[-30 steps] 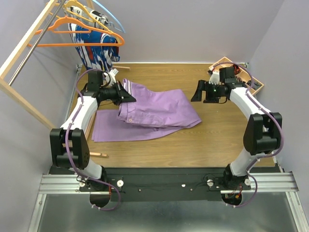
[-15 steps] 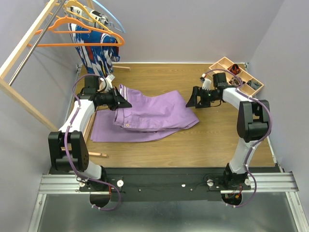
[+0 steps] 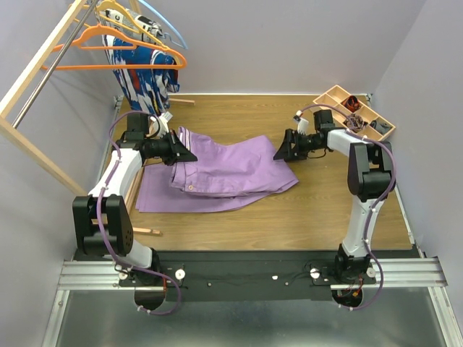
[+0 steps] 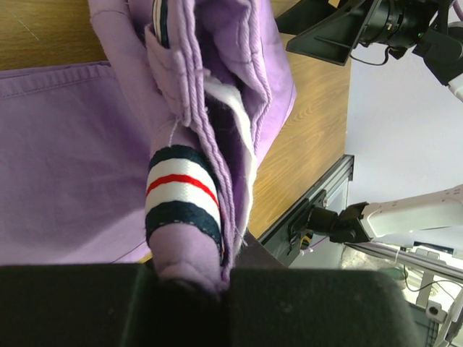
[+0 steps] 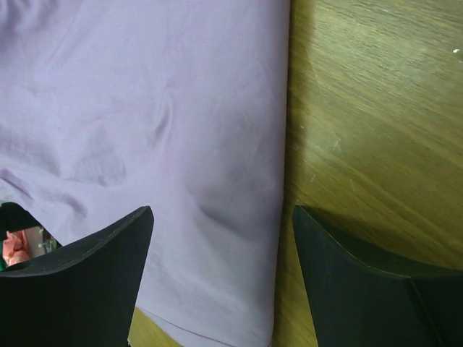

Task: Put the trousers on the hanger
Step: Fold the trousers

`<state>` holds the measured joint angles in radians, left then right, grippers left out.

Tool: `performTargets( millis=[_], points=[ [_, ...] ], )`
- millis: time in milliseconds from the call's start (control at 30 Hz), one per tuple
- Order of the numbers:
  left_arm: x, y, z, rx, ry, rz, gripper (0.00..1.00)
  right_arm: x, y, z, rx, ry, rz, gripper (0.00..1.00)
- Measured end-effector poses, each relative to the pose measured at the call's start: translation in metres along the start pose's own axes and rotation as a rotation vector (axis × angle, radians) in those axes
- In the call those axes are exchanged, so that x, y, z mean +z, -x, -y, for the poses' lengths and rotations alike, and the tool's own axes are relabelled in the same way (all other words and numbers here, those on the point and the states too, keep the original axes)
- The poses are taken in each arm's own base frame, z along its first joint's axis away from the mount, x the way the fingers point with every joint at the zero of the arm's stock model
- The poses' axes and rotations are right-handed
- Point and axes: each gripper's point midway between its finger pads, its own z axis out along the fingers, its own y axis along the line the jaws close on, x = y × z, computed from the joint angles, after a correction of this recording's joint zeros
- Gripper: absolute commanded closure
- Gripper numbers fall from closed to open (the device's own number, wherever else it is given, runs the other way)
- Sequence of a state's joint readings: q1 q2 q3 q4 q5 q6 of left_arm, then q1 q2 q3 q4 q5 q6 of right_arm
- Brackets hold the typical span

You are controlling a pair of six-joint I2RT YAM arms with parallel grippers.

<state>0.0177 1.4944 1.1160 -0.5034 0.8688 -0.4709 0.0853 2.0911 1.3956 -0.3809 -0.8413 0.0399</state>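
The lilac trousers (image 3: 231,166) lie folded on the wooden table. My left gripper (image 3: 182,150) is shut on their striped waistband at the left end; in the left wrist view the waistband (image 4: 181,195) is pinched in the gripper (image 4: 217,271). My right gripper (image 3: 282,150) is open, low over the trousers' right edge. In the right wrist view the gripper (image 5: 224,238) straddles the edge of the cloth (image 5: 145,108), with nothing held. The bright orange hanger (image 3: 116,50) hangs on the rail at the upper left, far from both grippers.
A blue, white and red garment (image 3: 141,79), a paler yellow hanger (image 3: 119,14) and a light blue hanger (image 3: 163,25) share the wooden rack (image 3: 29,87). A wooden compartment tray (image 3: 354,112) stands at the back right. A wooden stick (image 3: 148,231) lies near the left base.
My right gripper moved left to the trousers' right edge. My left gripper drew the waistband a little left and toward the front, then held still.
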Motion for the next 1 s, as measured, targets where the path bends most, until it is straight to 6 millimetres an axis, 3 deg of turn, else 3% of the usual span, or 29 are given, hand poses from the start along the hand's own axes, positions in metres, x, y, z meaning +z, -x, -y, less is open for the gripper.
performTargets(
  millis=[67, 100, 167, 267, 333, 367, 533, 667, 800, 833, 1000],
  points=[
    [0.0, 0.0, -0.001, -0.001, 0.002, 0.0, 1.0, 0.003, -0.001, -0.002, -0.004, 0.013, -0.003, 0.25],
    [0.001, 0.0, -0.001, -0.002, 0.003, -0.001, 1.0, 0.005, -0.001, -0.004, -0.012, 0.021, -0.006, 0.34],
    [0.001, 0.0, -0.002, -0.003, 0.005, -0.001, 1.0, 0.01, -0.004, -0.007, -0.021, 0.032, -0.014, 0.41],
    [0.002, 0.0, -0.003, -0.002, 0.006, -0.003, 1.0, 0.019, -0.012, -0.011, -0.023, 0.051, -0.038, 0.58],
    [0.002, 0.0, -0.004, 0.0, 0.008, -0.004, 1.0, 0.023, -0.018, -0.013, -0.018, 0.054, -0.053, 0.82],
    [0.002, 0.0, -0.004, 0.0, 0.008, -0.005, 1.0, 0.026, -0.022, -0.015, -0.017, 0.058, -0.062, 0.98],
    [0.004, 0.001, -0.008, 0.001, 0.016, -0.006, 1.0, 0.028, -0.036, -0.013, 0.032, 0.046, -0.087, 0.99],
    [0.011, 0.009, -0.015, 0.0, 0.035, -0.007, 1.0, 0.017, -0.038, -0.007, 0.065, -0.038, -0.07, 0.99],
    [0.03, 0.02, -0.017, 0.024, 0.044, -0.028, 1.0, -0.02, -0.036, -0.001, 0.105, -0.202, -0.018, 0.99],
    [0.036, 0.021, -0.015, 0.037, 0.039, -0.037, 1.0, -0.039, -0.028, 0.004, 0.111, -0.266, 0.021, 0.99],
    [0.088, 0.018, 0.015, 0.153, -0.028, -0.108, 1.0, -0.103, -0.016, 0.034, 0.144, -0.567, 0.109, 0.99]
  ],
)
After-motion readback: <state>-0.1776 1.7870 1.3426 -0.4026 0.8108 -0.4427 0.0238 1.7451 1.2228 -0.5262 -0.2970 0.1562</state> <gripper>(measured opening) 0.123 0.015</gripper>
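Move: The folded end of the trousers lies right at the open right fingers: the spot to grip is about 3 cm left, 3 cm back and 2 cm below that hand. The wooden box stands roughly 20 cm to the right hand's right and 13 cm farther out. From the left hand, which already holds the striped waistband up, the same spot is some 21 cm right, 5 cm ahead and 14 cm down; the flat leg end lies about 10 cm left, 6 cm back and 17 cm below. Slide the right fingers about 3 cm left, back and down around the folded end and shut them, pinching the cloth; then pull it some 13 cm to the right, lifting about 5 cm and turning the wrist clockwise. Keep the left grip on the waistband nearly still until the pinch is made, then bring that hand right and forward too, sinking slightly and turning about 10 degrees clockwise. ##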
